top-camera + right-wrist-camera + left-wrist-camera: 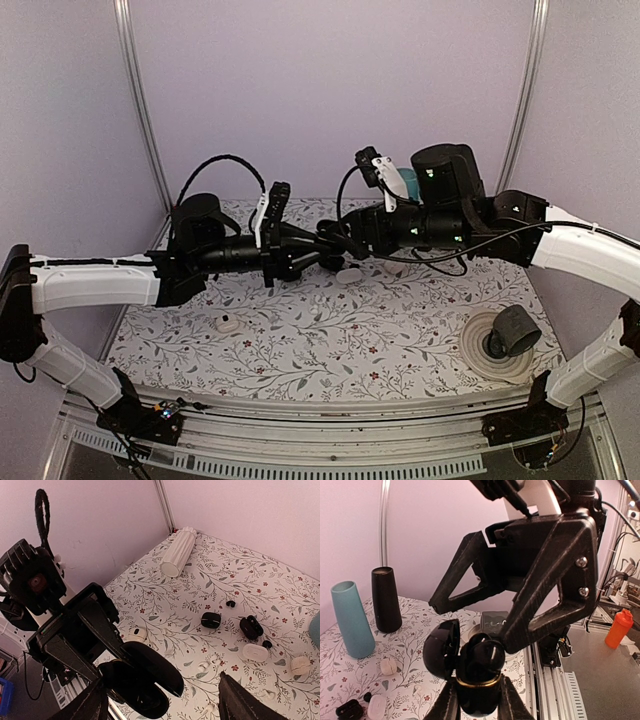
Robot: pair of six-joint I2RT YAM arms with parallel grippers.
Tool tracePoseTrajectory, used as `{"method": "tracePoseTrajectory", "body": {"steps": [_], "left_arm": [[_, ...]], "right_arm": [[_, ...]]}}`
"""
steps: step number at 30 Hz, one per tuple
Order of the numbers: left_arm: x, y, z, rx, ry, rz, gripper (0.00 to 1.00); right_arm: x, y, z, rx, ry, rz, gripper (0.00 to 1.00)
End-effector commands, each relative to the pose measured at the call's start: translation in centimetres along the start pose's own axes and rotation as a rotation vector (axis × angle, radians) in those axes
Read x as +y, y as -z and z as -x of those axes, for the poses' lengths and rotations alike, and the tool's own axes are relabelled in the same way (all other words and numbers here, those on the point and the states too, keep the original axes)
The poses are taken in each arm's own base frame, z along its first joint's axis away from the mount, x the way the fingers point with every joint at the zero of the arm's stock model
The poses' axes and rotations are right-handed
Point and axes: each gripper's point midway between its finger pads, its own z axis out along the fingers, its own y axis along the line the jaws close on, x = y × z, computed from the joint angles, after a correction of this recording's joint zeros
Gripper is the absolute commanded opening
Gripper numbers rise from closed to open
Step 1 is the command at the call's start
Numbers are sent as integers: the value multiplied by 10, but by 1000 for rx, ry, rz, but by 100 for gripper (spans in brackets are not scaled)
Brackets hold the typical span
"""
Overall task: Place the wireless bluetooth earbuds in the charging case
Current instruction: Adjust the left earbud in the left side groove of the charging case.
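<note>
My left gripper [478, 685] is shut on the lower half of a black charging case [479, 690], held above the table. The case's lid [441, 650] stands open to the left. Glossy black earbuds [482, 655] sit in the case's top. My right gripper [470, 625] hangs open just above it, one finger's tip [512, 642] close beside the case's right side. In the right wrist view the case [145, 680] lies between the right gripper's spread fingers [240, 700]. In the top view the two grippers meet mid-air over the back of the table [335, 250].
On the floral table lie loose black earbuds [230, 603] and white ones [203, 665]. There are also black cases [210, 620], white cases [255, 652], a white ribbed cylinder [177, 552], a teal cup [352, 620] and a black cup [386, 600]. A plate with a tipped dark grey mug on it sits front right.
</note>
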Motion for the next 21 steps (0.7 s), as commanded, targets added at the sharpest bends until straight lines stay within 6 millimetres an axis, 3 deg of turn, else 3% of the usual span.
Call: {"method": "tracePoseTrajectory", "body": {"steps": [1,8,21], "left_arm": [[-7,-4,22,-59,-46,-39,0],[-5,-6,20,-50,-39,-37,0],[-2,-8,18,-32,-47,-18,0]], "right_arm": [[2,12,7,-30,-2,21,78],[9,15,19,-69,-20,57,93],[-11,-11,20,-37,-131,-68,96]]}}
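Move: The open charging case is still held at the left fingertips, its middle about 2 cm right of the left hand point, 1 cm ahead and 1 cm up; from the right hand it lies roughly 2 cm left, 1 cm back and 2 cm below. Some 32 cm below the right hand, on the table, lie the open black case 17 cm ahead and 1 cm left, and the white case 13 cm ahead and 4 cm right. Around the charging case, which the left hand keeps gripped and lifts by about 1 cm, the right fingers spread from three-quarters to almost fully open as that hand rises about 1 cm. The right hand then swings forward and left by about 1.5 cm, sinking slightly, which carries its nearer fingertip across the case's earbud side; touch on the earbud can't be made out. ##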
